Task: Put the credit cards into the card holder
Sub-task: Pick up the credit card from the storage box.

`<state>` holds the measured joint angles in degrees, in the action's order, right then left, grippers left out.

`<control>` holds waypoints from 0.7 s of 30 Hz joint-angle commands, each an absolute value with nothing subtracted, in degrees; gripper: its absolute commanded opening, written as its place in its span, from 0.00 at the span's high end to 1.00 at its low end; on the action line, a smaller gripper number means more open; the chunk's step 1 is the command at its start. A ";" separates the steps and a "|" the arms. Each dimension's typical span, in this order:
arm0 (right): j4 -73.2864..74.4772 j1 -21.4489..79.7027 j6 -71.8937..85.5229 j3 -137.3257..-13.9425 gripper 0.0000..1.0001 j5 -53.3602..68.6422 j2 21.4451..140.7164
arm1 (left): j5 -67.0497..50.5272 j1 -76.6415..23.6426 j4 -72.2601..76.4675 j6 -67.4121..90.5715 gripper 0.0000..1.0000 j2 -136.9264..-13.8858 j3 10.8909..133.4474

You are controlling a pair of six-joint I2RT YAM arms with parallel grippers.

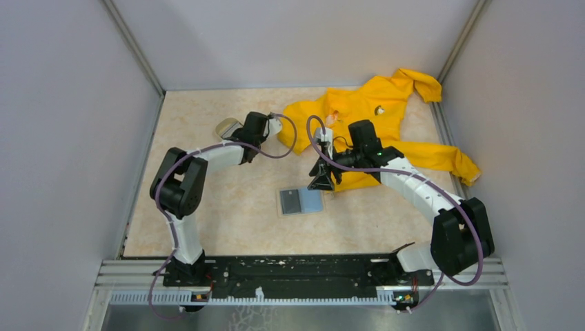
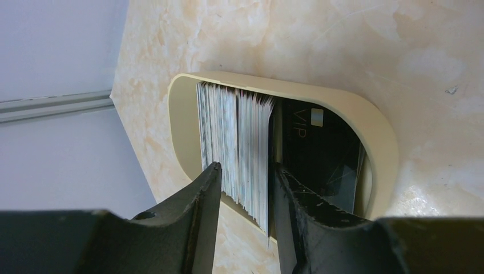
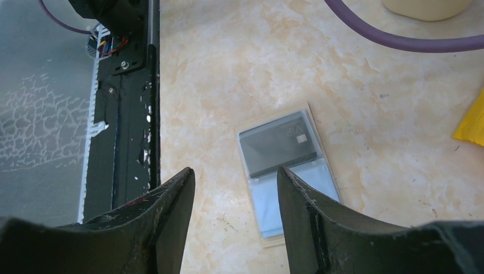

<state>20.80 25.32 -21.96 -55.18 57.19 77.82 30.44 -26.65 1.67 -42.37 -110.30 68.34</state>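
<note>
Two credit cards lie flat side by side on a clear sheet (image 1: 282, 204) mid-table, one dark grey (image 1: 291, 201) and one light blue (image 1: 312, 200). The right wrist view shows the dark grey card (image 3: 278, 142) lying next to the light blue one (image 3: 268, 205). My right gripper (image 1: 322, 181) (image 3: 235, 171) hovers open and empty just beside them. The beige oval card holder (image 1: 225, 127) (image 2: 365, 114) stands at the far left, holding an upright stack of pale cards (image 2: 234, 125) and a black VIP card (image 2: 319, 142). My left gripper (image 1: 238, 129) (image 2: 247, 171) is open, its fingers straddling part of that stack.
A crumpled yellow garment (image 1: 386, 110) covers the far right of the table, under and behind the right arm. Grey walls (image 1: 69, 138) close in both sides and the back. The black base rail (image 3: 122, 114) runs along the near edge.
</note>
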 commanded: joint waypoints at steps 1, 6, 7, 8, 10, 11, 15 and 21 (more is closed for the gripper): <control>19.93 25.14 -22.94 -57.13 0.45 59.41 77.91 | 31.82 -27.19 2.42 -43.51 0.57 -107.77 67.93; 20.11 25.13 -22.95 -57.13 0.45 59.53 77.94 | 31.61 -27.60 1.39 -43.20 0.62 -107.50 67.89; 20.09 25.14 -23.02 -57.17 0.45 59.58 78.02 | 31.52 -27.61 1.18 -43.11 0.64 -107.49 68.00; 20.12 25.14 -23.02 -57.18 0.45 59.63 78.03 | 31.39 -27.74 0.93 -43.02 0.66 -107.60 68.02; 20.14 25.14 -23.03 -57.21 0.45 59.66 78.04 | 31.29 -27.81 0.49 -42.67 0.69 -107.75 67.97; 20.25 25.14 -23.02 -57.16 0.45 59.68 78.05 | 31.21 -27.91 0.30 -42.57 0.71 -107.89 68.09; 20.32 25.14 -23.11 -57.16 0.45 59.76 78.05 | 30.67 -28.06 -1.76 -41.87 0.76 -108.32 68.64; 20.41 25.14 -23.20 -57.20 0.45 59.84 78.06 | 29.24 -28.19 -7.43 -38.72 0.90 -108.81 71.21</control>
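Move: The card to be gripped stands upright at the near end of the pack in the storage box, its top already between the left hand's open fingers; its middle is about 1 cm back, 1 cm right and 2 cm below that hand. The rest of the pack is some 2 cm ahead, 1 cm right and 3 cm down; the leaning black VIP card is roughly 3 cm back, 1 cm right and 4 cm down. From the right hand the card lies about 23 cm ahead, 25 cm left and 12 cm below. The left fingers close from nearly half open until they are almost shut, pinching the upright card at the near face of the pack by its upper part. Meanwhile the hand eases back about 1.5 cm towards the near end of the box and slightly right, rising only a touch before sinking again to just under its starting height. ##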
